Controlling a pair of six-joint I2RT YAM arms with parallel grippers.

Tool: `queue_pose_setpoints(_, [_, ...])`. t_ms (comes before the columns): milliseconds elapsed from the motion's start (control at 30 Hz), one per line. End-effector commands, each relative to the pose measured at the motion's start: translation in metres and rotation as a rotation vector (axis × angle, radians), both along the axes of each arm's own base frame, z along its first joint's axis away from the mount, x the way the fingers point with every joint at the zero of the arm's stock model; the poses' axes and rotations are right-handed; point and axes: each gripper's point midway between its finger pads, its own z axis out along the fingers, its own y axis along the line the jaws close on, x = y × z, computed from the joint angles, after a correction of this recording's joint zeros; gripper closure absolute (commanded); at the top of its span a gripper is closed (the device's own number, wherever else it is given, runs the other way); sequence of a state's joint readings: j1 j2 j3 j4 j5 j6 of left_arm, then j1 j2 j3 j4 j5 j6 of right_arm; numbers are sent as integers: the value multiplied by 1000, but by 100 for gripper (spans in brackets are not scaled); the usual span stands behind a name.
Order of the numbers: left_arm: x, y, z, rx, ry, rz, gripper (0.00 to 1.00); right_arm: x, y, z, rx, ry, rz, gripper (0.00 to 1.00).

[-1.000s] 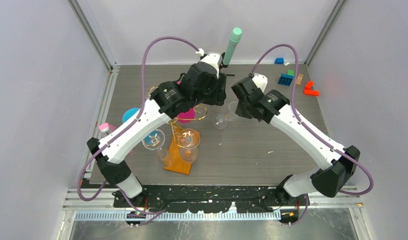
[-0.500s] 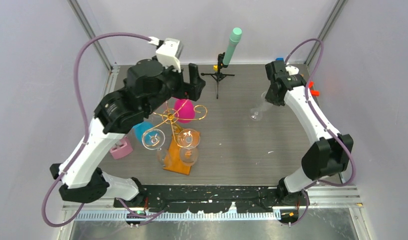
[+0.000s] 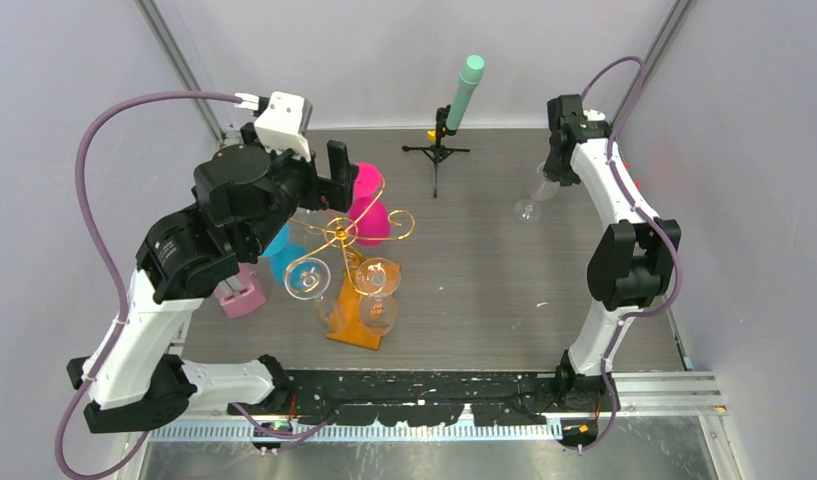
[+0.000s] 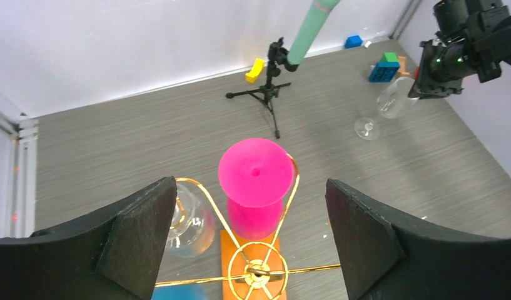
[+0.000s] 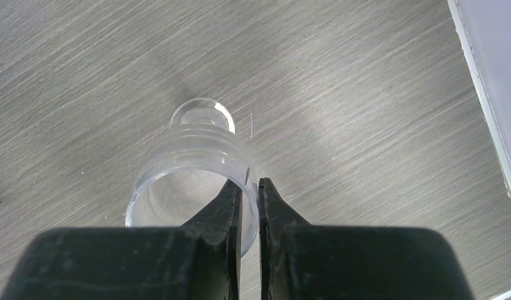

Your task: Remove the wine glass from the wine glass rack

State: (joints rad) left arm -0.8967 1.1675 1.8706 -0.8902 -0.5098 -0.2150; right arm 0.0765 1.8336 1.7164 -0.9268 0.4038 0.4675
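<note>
The wine glass rack is a gold wire stand with curled arms on an orange base; its hub shows from above in the left wrist view. A pink glass, three clear glasses and a blue one hang on it. My left gripper hovers open above the rack, touching nothing. At the far right, my right gripper is shut on the rim of a clear wine glass, one finger inside the bowl. The glass tilts, with its foot low over the table.
A black tripod with a mint-green cylinder stands at the back centre. A pink block lies left of the rack. Coloured toy blocks and a yellow piece sit along the back edge. Walls close in both sides.
My left arm has drawn back left and upward from the rack's far side, its jaws opening wide. My right arm has carried the clear glass from the table's middle to the far right.
</note>
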Motion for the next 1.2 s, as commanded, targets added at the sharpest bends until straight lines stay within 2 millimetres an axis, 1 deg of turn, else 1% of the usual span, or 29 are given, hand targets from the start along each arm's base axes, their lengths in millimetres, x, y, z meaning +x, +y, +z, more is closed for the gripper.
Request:
queue_pose_setpoints(0, [1,27,6,36,-43,91,8,22,-8,12,-34,-41,15,91])
queue_pose_setpoints(33, [1,29,7,38,-47,97,8,22,-9,11,-37,-32,17,87])
queue_pose_setpoints(67, [1,30,8,39,-52,101,8,25,-9,12,-37,-33,18,78])
queue_pose_setpoints(100, [1,32,9,42,-56,105,7,25,-10,12,-39,-25,19,75])
queue_pose_setpoints(133, [1,32,9,45,-59,109,7,27,-9,13,-39,-25,20,69])
queue_pose_setpoints(233, [3,34,10,57,-63,122,6,28,-9,14,-38,-10,22,58])
queue_pose_setpoints(367, [5,33,10,68,-66,124,6,31,-8,24,-38,-18,29,51])
queue_pose_setpoints(533, [6,34,10,77,-68,127,5,36,-7,54,-35,-81,38,46])
queue_pose_setpoints(600, [6,34,10,78,-67,128,5,37,-6,69,-24,-118,43,44])
queue_pose_setpoints(633, [6,35,10,76,-68,132,5,36,-3,82,-10,-149,51,42])
queue_pose_setpoints(667, [6,35,11,73,-70,137,5,36,0,87,3,-165,57,42])
queue_pose_setpoints(700, [6,36,11,72,-70,141,5,33,1,101,14,-198,61,40])
queue_pose_setpoints(733, [6,36,11,70,-71,143,5,30,6,107,40,-216,71,40])
queue_pose_setpoints(767, [6,36,11,66,-71,143,5,24,9,121,57,-248,78,39])
queue_pose_setpoints(800, [6,35,11,63,-70,140,5,21,18,126,104,-266,103,39])
queue_pose_setpoints(833, [6,34,10,59,-70,136,5,13,24,137,137,-293,125,39])
queue_pose_setpoints(867, [6,33,9,56,-69,133,5,11,40,144,210,-321,173,39])
queue_pose_setpoints(900, [7,31,9,53,-68,128,5,-1,50,150,253,-340,206,39])
queue_pose_setpoints(933, [7,30,8,49,-67,125,5,-2,69,160,339,-379,261,39])
queue_pose_setpoints(967, [8,28,7,45,-65,120,5,-20,91,164,430,-387,339,38])
queue_pose_setpoints(1000, [8,26,7,42,-65,116,5,-21,105,177,492,-444,372,36])
queue_pose_setpoints(1033, [8,24,7,37,-64,108,5,-42,127,180,578,-452,449,34])
queue_pose_setpoints(1067, [9,22,6,35,-62,107,5,-45,140,194,645,-512,476,29])
queue_pose_setpoints(1100, [9,20,6,31,-61,101,5,-67,159,197,722,-517,540,27])
queue_pose_setpoints(1133, [10,19,5,30,-61,100,5,-70,170,213,786,-584,560,24])
queue_pose_setpoints(1167, [11,17,5,25,-60,94,5,-94,189,214,879,-574,592,23])
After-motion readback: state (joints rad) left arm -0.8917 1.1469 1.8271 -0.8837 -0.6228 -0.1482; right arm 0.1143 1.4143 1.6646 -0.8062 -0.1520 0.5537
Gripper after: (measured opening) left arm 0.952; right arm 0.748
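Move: The wine glass is already pinched by its rim in the right hand, foot at the table; its middle lies roughly 8 cm below that hand, 4 cm to the left and 1 cm ahead. The blue block sits about 15 cm ahead and 7 cm right of the hand, the tripod some 16 cm ahead and 26 cm left, both down by the table. From the left hand the glass is about 20 cm ahead, 38 cm right and 39 cm down. The wine glass is eased about 3 cm forward at its rim as the right fingers open and let go. The right hand then rises out of the bowl and, gathering speed, swings up some 16 cm, left and back, away from the glass, its fingers opening wider, turning left and tipping up towards level. The empty left hand drifts 3 cm left. ##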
